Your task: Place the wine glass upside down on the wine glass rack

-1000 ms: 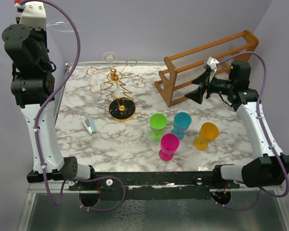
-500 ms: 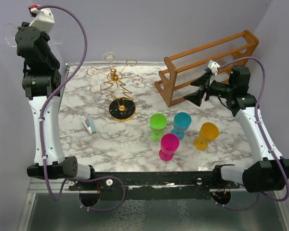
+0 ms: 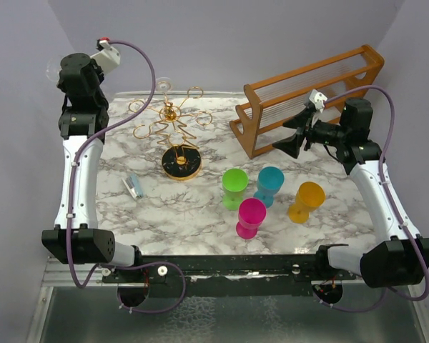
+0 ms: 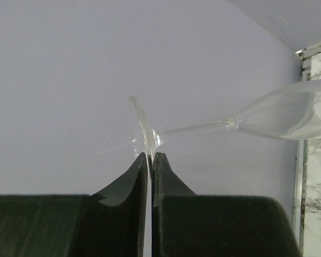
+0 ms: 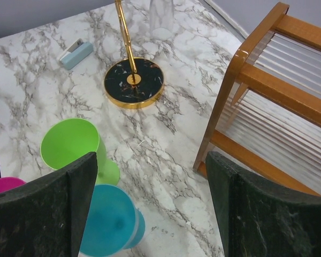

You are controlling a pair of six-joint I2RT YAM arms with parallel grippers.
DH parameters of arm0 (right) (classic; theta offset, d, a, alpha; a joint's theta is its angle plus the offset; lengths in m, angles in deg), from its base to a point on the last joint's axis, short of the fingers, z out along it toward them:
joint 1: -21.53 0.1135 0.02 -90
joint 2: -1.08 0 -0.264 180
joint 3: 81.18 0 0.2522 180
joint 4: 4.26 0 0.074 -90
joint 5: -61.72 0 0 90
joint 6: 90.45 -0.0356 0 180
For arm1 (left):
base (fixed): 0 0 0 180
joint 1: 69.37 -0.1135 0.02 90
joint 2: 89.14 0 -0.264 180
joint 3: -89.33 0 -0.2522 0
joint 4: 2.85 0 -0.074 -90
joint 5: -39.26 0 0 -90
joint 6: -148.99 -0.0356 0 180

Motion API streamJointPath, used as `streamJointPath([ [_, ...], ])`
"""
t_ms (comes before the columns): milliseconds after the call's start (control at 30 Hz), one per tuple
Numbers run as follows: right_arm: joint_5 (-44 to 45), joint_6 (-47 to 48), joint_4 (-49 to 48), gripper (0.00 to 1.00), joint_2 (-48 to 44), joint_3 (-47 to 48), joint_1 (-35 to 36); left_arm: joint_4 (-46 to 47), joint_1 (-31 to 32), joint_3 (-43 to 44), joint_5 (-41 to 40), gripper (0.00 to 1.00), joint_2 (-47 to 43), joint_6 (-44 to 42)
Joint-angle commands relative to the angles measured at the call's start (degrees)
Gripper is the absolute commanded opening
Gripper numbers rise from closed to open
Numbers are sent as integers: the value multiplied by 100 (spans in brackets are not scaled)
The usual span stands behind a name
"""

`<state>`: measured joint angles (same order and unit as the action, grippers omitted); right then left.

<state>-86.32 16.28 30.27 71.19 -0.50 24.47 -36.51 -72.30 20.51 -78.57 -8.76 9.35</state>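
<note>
A clear wine glass [image 4: 267, 115] lies sideways in the air, its bowl pointing right. My left gripper [image 4: 151, 155] is shut on the edge of its round foot [image 4: 140, 131]. From above, that gripper [image 3: 59, 71] is raised over the table's back left corner, left of the wine glass rack [image 3: 170, 118], a gold wire stand on a dark round base [image 3: 181, 163]. Another clear glass [image 5: 161, 13] hangs bowl-down at the rack's far side. My right gripper [image 3: 289, 140] hovers open and empty beside the wooden rack; its jaws [image 5: 150, 182] stand wide.
An orange-brown wooden slatted rack [image 3: 311, 96] stands at the back right. Green [image 3: 235, 187], blue [image 3: 269, 184], pink [image 3: 251, 216] and orange [image 3: 306, 201] plastic cups cluster at front centre. A small light-blue object [image 3: 133, 186] lies left of the stand's base.
My left arm has swung right and lower with the glass, from the far upper left toward the table's back left corner. The right arm only shifted slightly.
</note>
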Motion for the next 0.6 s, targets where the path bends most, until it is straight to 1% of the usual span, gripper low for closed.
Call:
streamJointPath([
  [0,-168,-3,-159,82,-157,-35,-15,12,408,-150,442,0,97,-684],
  [67,-181,-4,-153,82,-164,-25,-13,15,640,-267,352,0,127,-997],
  [200,-153,23,-155,82,-218,-36,-13,-333,975,-239,459,0,260,-1340],
  [300,-214,-22,-158,82,-213,-23,-13,-509,1252,-196,510,0,299,-1437],
  [400,-244,-83,-240,82,-214,-74,-15,-908,1402,-19,776,0,377,-1462],
  [567,-318,-153,-301,82,-173,-117,-17,-1188,1586,106,998,0,422,-1622],
])
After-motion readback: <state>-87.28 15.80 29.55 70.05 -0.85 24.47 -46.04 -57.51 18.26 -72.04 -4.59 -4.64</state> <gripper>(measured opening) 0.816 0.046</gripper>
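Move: The left gripper already holds the wine glass by its foot, bowl hanging down. The gold rack's empty near-left loop is about 17 cm to its right, 1 cm back and 15 cm lower. The glass already hanging on the rack is some 25 cm to the right, 4 cm ahead and 20 cm lower; the top of the rack's post is roughly 27 cm right, 4 cm back, 15 cm lower. From the right hand, that loop lies about 42 cm left, 8 cm ahead and 2 cm higher. Bring the left gripper about 12 cm to the right and some 7 cm down, easing forward about 4 cm early on, so the glass comes in from the outer side towards the rack's empty loop. Turn the wrist clockwise and tip the fingers down, each by roughly 20 degrees, keeping the foot pinched. ##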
